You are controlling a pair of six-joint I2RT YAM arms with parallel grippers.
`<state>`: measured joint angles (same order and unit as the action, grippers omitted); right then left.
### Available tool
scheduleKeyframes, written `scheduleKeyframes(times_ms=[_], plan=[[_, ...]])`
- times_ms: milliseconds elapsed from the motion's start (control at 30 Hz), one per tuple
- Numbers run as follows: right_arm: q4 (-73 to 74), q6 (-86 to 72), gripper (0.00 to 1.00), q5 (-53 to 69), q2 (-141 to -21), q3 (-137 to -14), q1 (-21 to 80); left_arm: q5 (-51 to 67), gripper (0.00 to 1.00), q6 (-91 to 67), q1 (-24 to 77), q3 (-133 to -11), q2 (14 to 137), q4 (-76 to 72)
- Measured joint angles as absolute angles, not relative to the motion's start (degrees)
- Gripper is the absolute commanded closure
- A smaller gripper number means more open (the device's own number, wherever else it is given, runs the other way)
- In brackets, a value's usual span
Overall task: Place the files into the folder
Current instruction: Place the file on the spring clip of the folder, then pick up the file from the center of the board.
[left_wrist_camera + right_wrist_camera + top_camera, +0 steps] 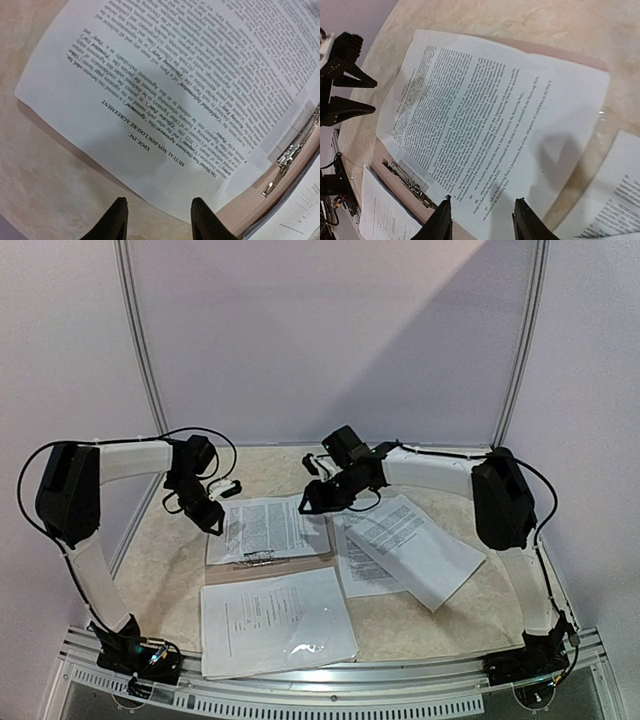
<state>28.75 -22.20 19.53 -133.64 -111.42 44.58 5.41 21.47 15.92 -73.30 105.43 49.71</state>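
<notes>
The taupe folder lies open in the middle of the table, its metal clip at the spine. One printed file rests on its far half. A sleeved file covers the near half. Two more files overlap to the right on the table. My left gripper hovers open at the far sheet's left edge. My right gripper hovers open over its right edge. In the left wrist view the open left gripper holds nothing above that sheet. The right gripper is likewise empty over the sheet.
The clip and the bare folder board show beside the sheet. The folder's spine strip and a loose file flank the right gripper. The marbled tabletop is walled by white panels.
</notes>
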Motion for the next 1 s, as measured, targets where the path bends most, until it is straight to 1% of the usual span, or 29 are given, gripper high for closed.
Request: scheduleKeyframes(times_ms=[33,100,133,200,300,367,400,500,633,800,933,1000], plan=[[29.41,-22.55,0.52,18.83,-131.63,-110.15,43.97,5.54,0.52,21.71,15.92,-73.43,104.62,49.84],[30.89,-23.22,0.40,16.84,-127.00,-106.43,42.35,5.98,0.48,22.55,15.92,-73.73,102.48,50.26],[32.18,-23.51,0.37,15.20,-123.68,-103.42,40.93,6.35,0.47,22.92,15.92,-73.82,101.30,50.41],[34.02,-24.53,0.35,12.19,-118.17,-97.65,38.02,7.22,0.44,23.86,15.92,-73.97,99.20,50.76],[36.97,-27.18,0.33,7.14,-108.79,-85.65,31.77,8.62,0.40,24.99,15.97,-74.63,96.82,52.01],[38.72,-29.56,0.25,4.38,-103.11,-77.21,27.68,9.76,0.38,25.47,16.08,-75.26,95.83,52.80],[39.44,-30.48,0.24,3.18,-100.92,-73.93,26.17,10.11,0.36,25.76,16.14,-75.40,95.57,53.04],[42.96,-33.50,0.22,0.14,-93.54,-63.99,22.87,11.16,0.28,26.35,16.62,-75.75,95.18,54.06],[44.23,-36.82,0.19,-0.82,-87.07,-55.31,19.31,11.86,0.26,26.85,18.20,-75.75,95.15,55.18],[42.76,-40.60,0.16,-2.39,-85.08,-48.16,13.98,12.23,0.26,26.83,19.99,-75.75,94.91,55.61],[40.01,-43.07,0.15,-2.94,-85.08,-45.34,13.15,12.16,0.26,26.83,20.36,-75.75,93.62,56.12],[37.52,-44.25,0.16,-2.52,-84.93,-43.59,12.71,12.03,0.26,26.83,20.38,-75.75,92.92,56.40]])
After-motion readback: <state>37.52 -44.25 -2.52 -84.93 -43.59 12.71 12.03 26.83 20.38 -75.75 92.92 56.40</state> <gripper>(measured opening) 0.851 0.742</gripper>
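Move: The upper loose file's middle lies about 27 cm right of the right hand, some 12 cm back and 7 cm below. The loose file half under it is about 16 cm right and 11 back; the clipped file's middle is 9 cm left and 4 back, and the spring clip 10 left and 13 back. From the left hand, low over the clipped file's left edge, the clip lies about 12 cm right, 6 back and 3 below. The upper loose file's right corner draws the right hand: from above the clipped file it lifts slightly, then sweeps roughly 40 cm right and some back, sinking to the corner while turning clockwise and opening wide, one finger either side. The left hand backs off the clipped file, mostly straight up about 8 cm, drifting right and opening further. ##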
